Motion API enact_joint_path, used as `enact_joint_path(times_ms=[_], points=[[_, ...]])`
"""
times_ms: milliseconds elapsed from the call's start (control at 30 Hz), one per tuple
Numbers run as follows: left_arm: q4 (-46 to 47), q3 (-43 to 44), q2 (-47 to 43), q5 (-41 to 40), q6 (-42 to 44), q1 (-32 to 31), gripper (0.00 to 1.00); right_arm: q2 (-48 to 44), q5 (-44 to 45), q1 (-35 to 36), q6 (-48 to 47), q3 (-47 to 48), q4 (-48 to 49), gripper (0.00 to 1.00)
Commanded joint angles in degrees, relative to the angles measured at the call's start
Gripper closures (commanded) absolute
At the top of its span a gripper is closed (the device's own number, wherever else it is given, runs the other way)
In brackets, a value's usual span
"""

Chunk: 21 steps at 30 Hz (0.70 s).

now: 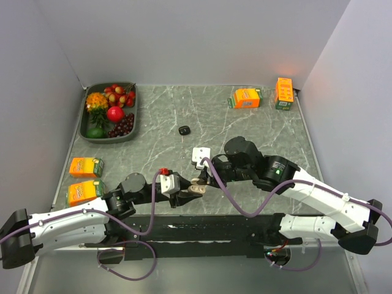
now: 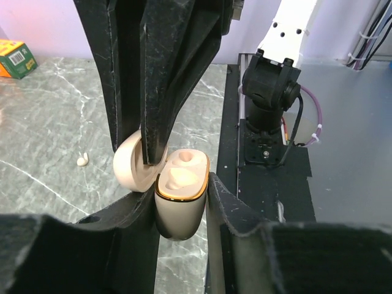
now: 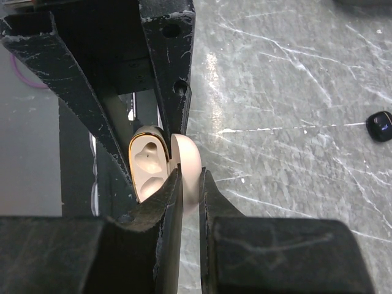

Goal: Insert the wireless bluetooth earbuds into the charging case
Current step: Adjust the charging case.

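Observation:
A beige charging case (image 2: pixel 179 211) with a gold rim stands open just above the near table edge. My left gripper (image 2: pixel 180 195) is shut on its body, one finger on each side. The hinged lid (image 3: pixel 188 165) is pinched in my right gripper (image 3: pixel 190 180), which is shut on it from above. In the top view both grippers meet at the case (image 1: pixel 197 188). Both moulded hollows (image 3: pixel 146 160) look empty. One tiny white earbud (image 2: pixel 81 161) lies on the marble right of the case. A small black item (image 1: pixel 184 130) lies farther back; whether it is a bud I cannot tell.
A small white square part of my right wrist shows just behind the grippers. A grey tray (image 1: pixel 86 119) of fruit sits at the back left. Orange cartons stand at the left (image 1: pixel 85 166) (image 1: pixel 84 191) and at the back right (image 1: pixel 246 98) (image 1: pixel 283 93). A black base rail (image 1: pixel 214 226) runs along the near edge.

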Motion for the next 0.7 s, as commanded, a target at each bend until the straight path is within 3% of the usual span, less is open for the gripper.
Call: enact_joint_path(times_ms=[0, 33, 133, 167, 233, 300, 467, 633, 667], points=[[2.5, 2.6, -0.3, 1.9, -1.4, -0.3, 0.73, -0.3, 0.8, 0.4, -0.2, 1.1, 3.2, 1.00], [2.6, 2.6, -0.3, 1.9, -1.5, -0.3, 0.74, -0.2, 0.8, 0.4, -0.2, 1.1, 3.2, 1.00], [3.0, 2.5, 0.0, 1.8, -1.4, -0.3, 0.98, 0.1, 0.7, 0.4, 0.1, 1.2, 3.2, 1.00], [3.2, 2.4, 0.0, 1.7, -1.4, -0.3, 0.99, 0.2, 1.1, 0.3, 0.9, 1.3, 3.3, 1.00], [4.2, 2.0, -0.1, 1.7, -1.5, -0.4, 0.99, 0.5, 1.3, 0.4, 2.0, 1.5, 3.5, 0.87], [4.7, 1.5, -0.4, 1.6, -1.4, -0.4, 0.99, 0.8, 1.6, 0.3, 3.6, 1.9, 3.9, 0.65], [4.8, 0.6, -1.1, 0.6, -1.5, -0.4, 0.99, 0.0, 1.0, 0.3, 6.2, 2.2, 5.5, 0.43], [5.4, -0.9, -2.1, -0.8, -1.7, -0.3, 0.99, -1.4, 0.4, 0.3, 7.9, 3.8, 6.5, 0.33], [5.7, -1.1, -2.1, -1.0, -1.7, -0.4, 0.99, -1.7, 0.4, 0.3, 8.2, 4.4, 6.7, 0.18]])
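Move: Both hands are on the open charging case. The left fingers already grip its body, the case's middle about 1 cm ahead and 1 cm right of that hand's point; the right fingers pinch the lid, with the case's middle some 2 cm back, 3 cm left and 2 cm below. The black case lies on the table about 34 cm ahead, 8 cm left and 26 cm below the right hand. One earbud is roughly 20 cm ahead, 13 cm right and 26 cm below it. The right fingers let go of the lid, spreading from nearly shut to about two-thirds open, and only as they part does the hand ease about 1 cm up and slightly forward, turning some 5 degrees clockwise. The left hand stays practically in place and keeps its pinch on the case body. ##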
